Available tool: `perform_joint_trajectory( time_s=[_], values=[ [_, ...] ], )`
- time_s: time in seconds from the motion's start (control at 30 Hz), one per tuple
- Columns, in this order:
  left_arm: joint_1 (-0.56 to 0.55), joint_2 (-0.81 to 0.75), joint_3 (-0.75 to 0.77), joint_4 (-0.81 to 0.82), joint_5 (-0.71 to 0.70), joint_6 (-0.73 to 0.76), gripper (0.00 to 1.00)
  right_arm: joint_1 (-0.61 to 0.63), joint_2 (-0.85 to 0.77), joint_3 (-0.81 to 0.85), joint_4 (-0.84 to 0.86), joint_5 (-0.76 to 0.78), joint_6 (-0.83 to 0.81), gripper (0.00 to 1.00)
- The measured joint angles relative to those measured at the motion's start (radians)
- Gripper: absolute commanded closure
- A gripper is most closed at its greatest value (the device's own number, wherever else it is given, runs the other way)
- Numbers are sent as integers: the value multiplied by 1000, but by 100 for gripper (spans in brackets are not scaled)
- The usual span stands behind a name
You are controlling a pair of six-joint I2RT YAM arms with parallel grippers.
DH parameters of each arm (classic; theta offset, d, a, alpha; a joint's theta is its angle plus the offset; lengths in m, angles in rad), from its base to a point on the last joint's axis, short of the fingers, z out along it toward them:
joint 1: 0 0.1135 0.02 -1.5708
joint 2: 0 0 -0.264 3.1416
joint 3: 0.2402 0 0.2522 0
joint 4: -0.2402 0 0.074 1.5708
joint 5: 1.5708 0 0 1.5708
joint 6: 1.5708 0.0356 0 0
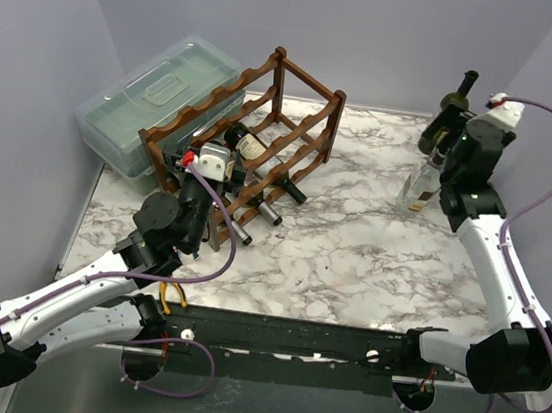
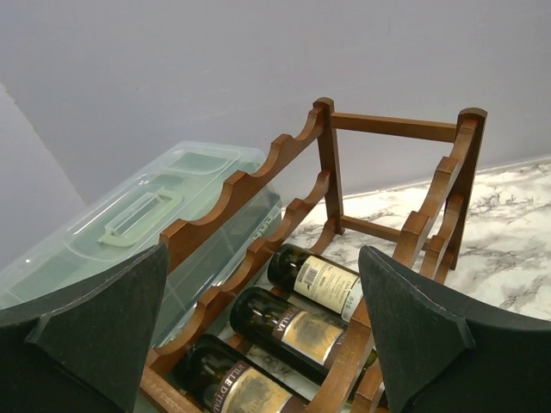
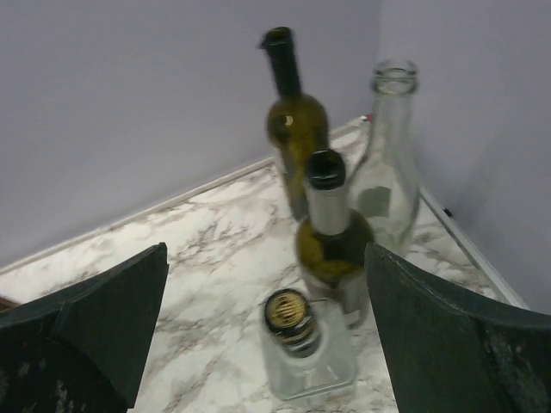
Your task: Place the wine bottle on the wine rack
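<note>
The dark reddish-brown wine rack [image 1: 296, 128] stands at the back left of the marble table and shows in the left wrist view [image 2: 293, 146]. Three dark bottles [image 2: 293, 331] lie in its bottom tier. My left gripper [image 2: 263, 344] is open and empty, just in front of the rack. Several upright bottles stand at the back right: a square clear one [image 3: 310, 357] with a gold cap, an olive one [image 3: 331, 237], a dark green one [image 3: 293, 116] and a clear one [image 3: 387, 163]. My right gripper [image 3: 267, 344] is open above the square clear bottle, apart from it.
A translucent lidded plastic box [image 1: 158, 101] sits left of the rack, touching or nearly touching it. The walls close in at the back and right, near the standing bottles [image 1: 432, 170]. The black rail [image 1: 290, 334] runs along the near edge.
</note>
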Motion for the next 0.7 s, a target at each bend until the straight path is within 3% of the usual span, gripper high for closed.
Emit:
perform_joint_trajectory(
  time_s=[0.13,0.27,0.7],
  values=[
    [0,-1,0,0,3,-4,8,-139,24,20,-95,-68,85,4],
    [0,-1,0,0,5,-5,8,-146,41,12,-140,-139,109,5],
    [0,3,0,-7,18,-23,2,-140,111,-13,-169,-160,91,39]
  ],
)
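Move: The clear square bottle stands almost directly beneath the right hand, its middle about 2 cm ahead, 2 cm right and 24 cm below. From that hand, the silver-necked green bottle is about 9 cm ahead and 7 cm right, the tall green bottle 14 cm ahead and 4 cm right, and the tall clear bottle 10 cm ahead and 12 cm right. The square bottle lies about 15 cm ahead and 43 cm right of the left hand. The right hand finishes its swing with a quick shift of some 4 cm to the right, eases about 1 cm back left, and sinks steadily onto the clear square bottle's black cap, about 9 cm down in all. Meanwhile the wrist tips the fingers down about 15 degrees and, from nearly wide open, they narrow by roughly a third around the cap, which ends nearer the left finger with no grip visible yet. ##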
